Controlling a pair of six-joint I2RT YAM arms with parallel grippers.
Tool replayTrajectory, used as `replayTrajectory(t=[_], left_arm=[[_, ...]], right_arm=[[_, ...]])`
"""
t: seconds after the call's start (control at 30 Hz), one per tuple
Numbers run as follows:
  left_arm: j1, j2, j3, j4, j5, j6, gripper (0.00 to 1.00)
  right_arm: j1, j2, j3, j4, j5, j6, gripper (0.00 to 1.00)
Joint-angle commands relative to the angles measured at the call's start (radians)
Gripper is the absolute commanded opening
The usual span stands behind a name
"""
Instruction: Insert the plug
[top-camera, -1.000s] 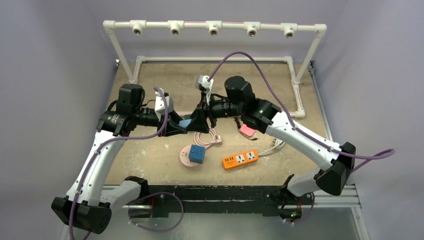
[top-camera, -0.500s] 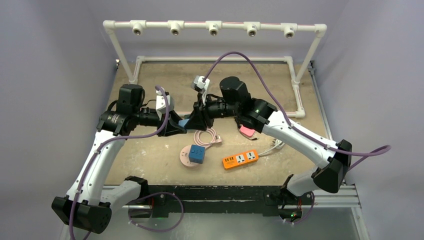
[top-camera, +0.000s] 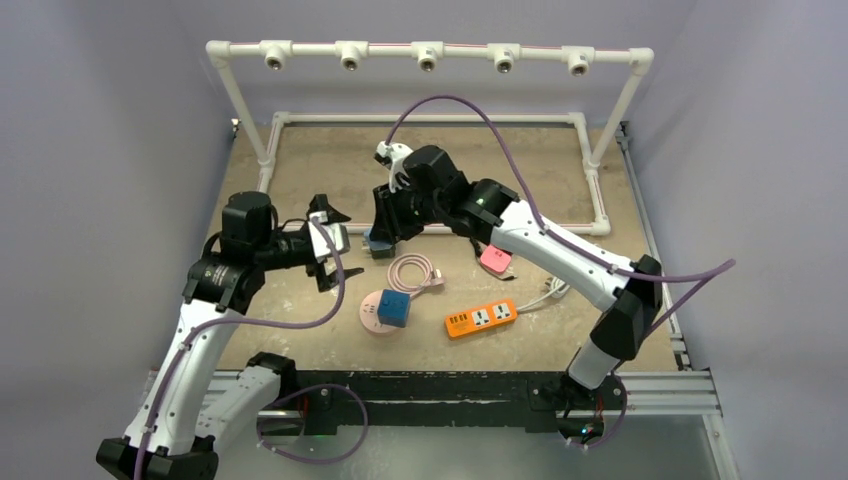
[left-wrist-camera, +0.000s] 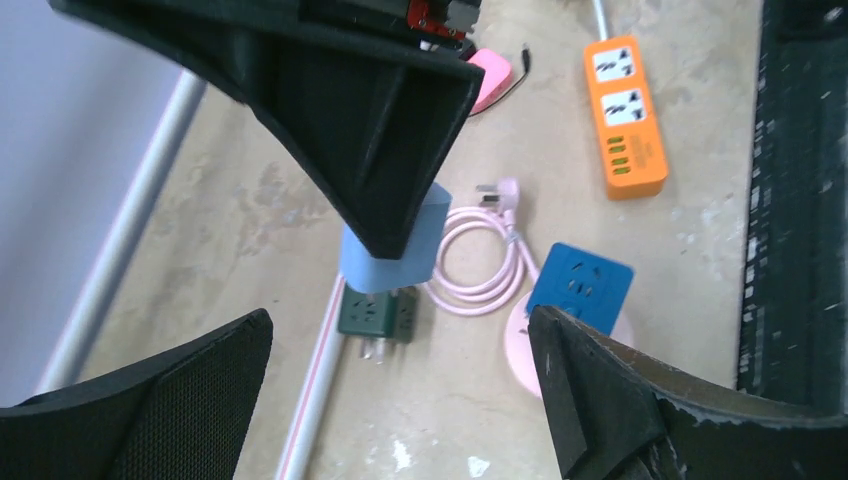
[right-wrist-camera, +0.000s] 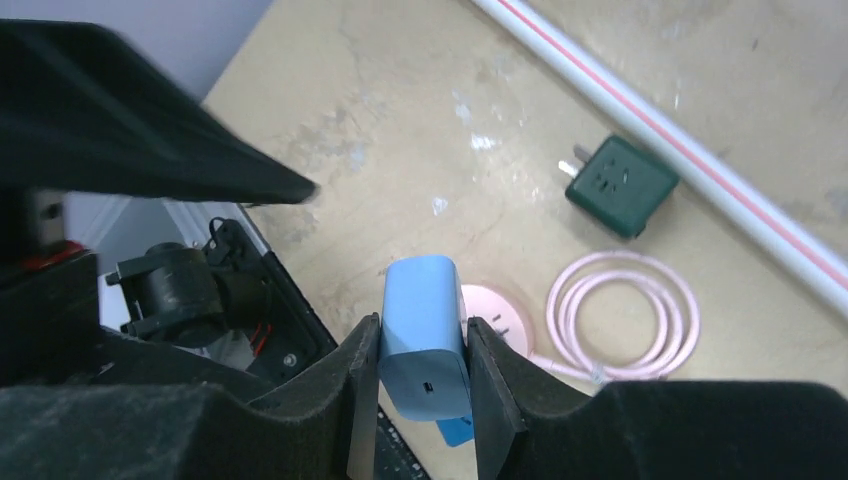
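The plug is a light blue charger block (right-wrist-camera: 425, 340), pinched between the fingers of my right gripper (right-wrist-camera: 424, 325), which is shut on it above the table. In the left wrist view the plug (left-wrist-camera: 400, 255) hangs from the right gripper's dark fingers (left-wrist-camera: 380, 130), just above a dark green adapter (left-wrist-camera: 375, 315). My left gripper (top-camera: 335, 243) stands wide open to the plug's left, with nothing between its fingers. A blue socket cube (top-camera: 394, 307) sits on a pink disc (left-wrist-camera: 520, 340). An orange power strip (top-camera: 481, 318) lies to the cube's right.
A coiled pink cable (top-camera: 415, 272) lies between the adapter and the cube. A pink object (top-camera: 494, 260) sits under the right forearm. A white pipe frame (top-camera: 430, 50) borders the back and sides, and one pipe (right-wrist-camera: 700, 170) runs close behind the green adapter (right-wrist-camera: 620, 185).
My left gripper has opened, let go of the plug and drawn back to the left. My right gripper has closed on the plug and turned and come down with it.
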Motion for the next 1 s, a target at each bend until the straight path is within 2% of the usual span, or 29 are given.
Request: replayTrajectory(t=[0.0, 0.23, 0.47, 0.6, 0.73, 0.83, 0.97], left_arm=[[-0.004, -0.041, -0.048, 0.075, -0.061, 0.181, 0.99], [-0.004, -0.079, -0.127, 0.110, -0.065, 0.298, 0.99], [-0.004, -0.040, -0.135, 0.151, -0.033, 0.253, 0.99], [-0.009, -0.027, -0.130, 0.207, -0.009, 0.204, 0.87], [-0.041, 0.007, -0.116, 0.161, 0.008, 0.235, 0.72], [-0.078, 0.015, -0.122, 0.149, -0.010, 0.238, 0.66], [-0.105, 0.015, -0.147, 0.218, -0.062, 0.219, 0.51]], right_arm=[[-0.002, 0.028, 0.067, -0.095, 0.053, 0.176, 0.00], [0.001, 0.057, 0.111, -0.080, 0.038, 0.295, 0.00], [0.014, 0.069, 0.114, -0.046, 0.040, 0.342, 0.00], [0.016, 0.078, 0.120, -0.042, 0.032, 0.347, 0.00], [0.017, 0.086, 0.131, -0.034, 0.023, 0.348, 0.00], [0.017, 0.094, 0.138, -0.030, 0.012, 0.349, 0.00], [0.018, 0.096, 0.132, -0.018, -0.002, 0.358, 0.00]])
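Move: The light-blue plug, already held at the right gripper's fingertips, lies about 5 cm to the right of the open left gripper, 3 cm ahead and 2 cm lower. On the table some 25 cm below the left hand, the green adapter is 16 cm ahead and 3 cm right; the pink round socket is 4 cm right and 1 cm back, with the blue adapter on it, 7 cm right and 2 cm back. From the right hand, the left gripper is about 6 cm left and 3 cm back. The left hand, fingers wide open, sinks about 3 cm and eases forward 2 cm while its wrist rolls some 15 degrees, then swings right by 2 to 3 cm to bring its fingers either side of the light-blue plug, narrowing them to a little over half open. The right hand keeps its hold on the plug, dips 3 cm and comes back up about 2, then drifts left 2 cm towards the left gripper while its wrist turns some 20 degrees, partly clockwise. ##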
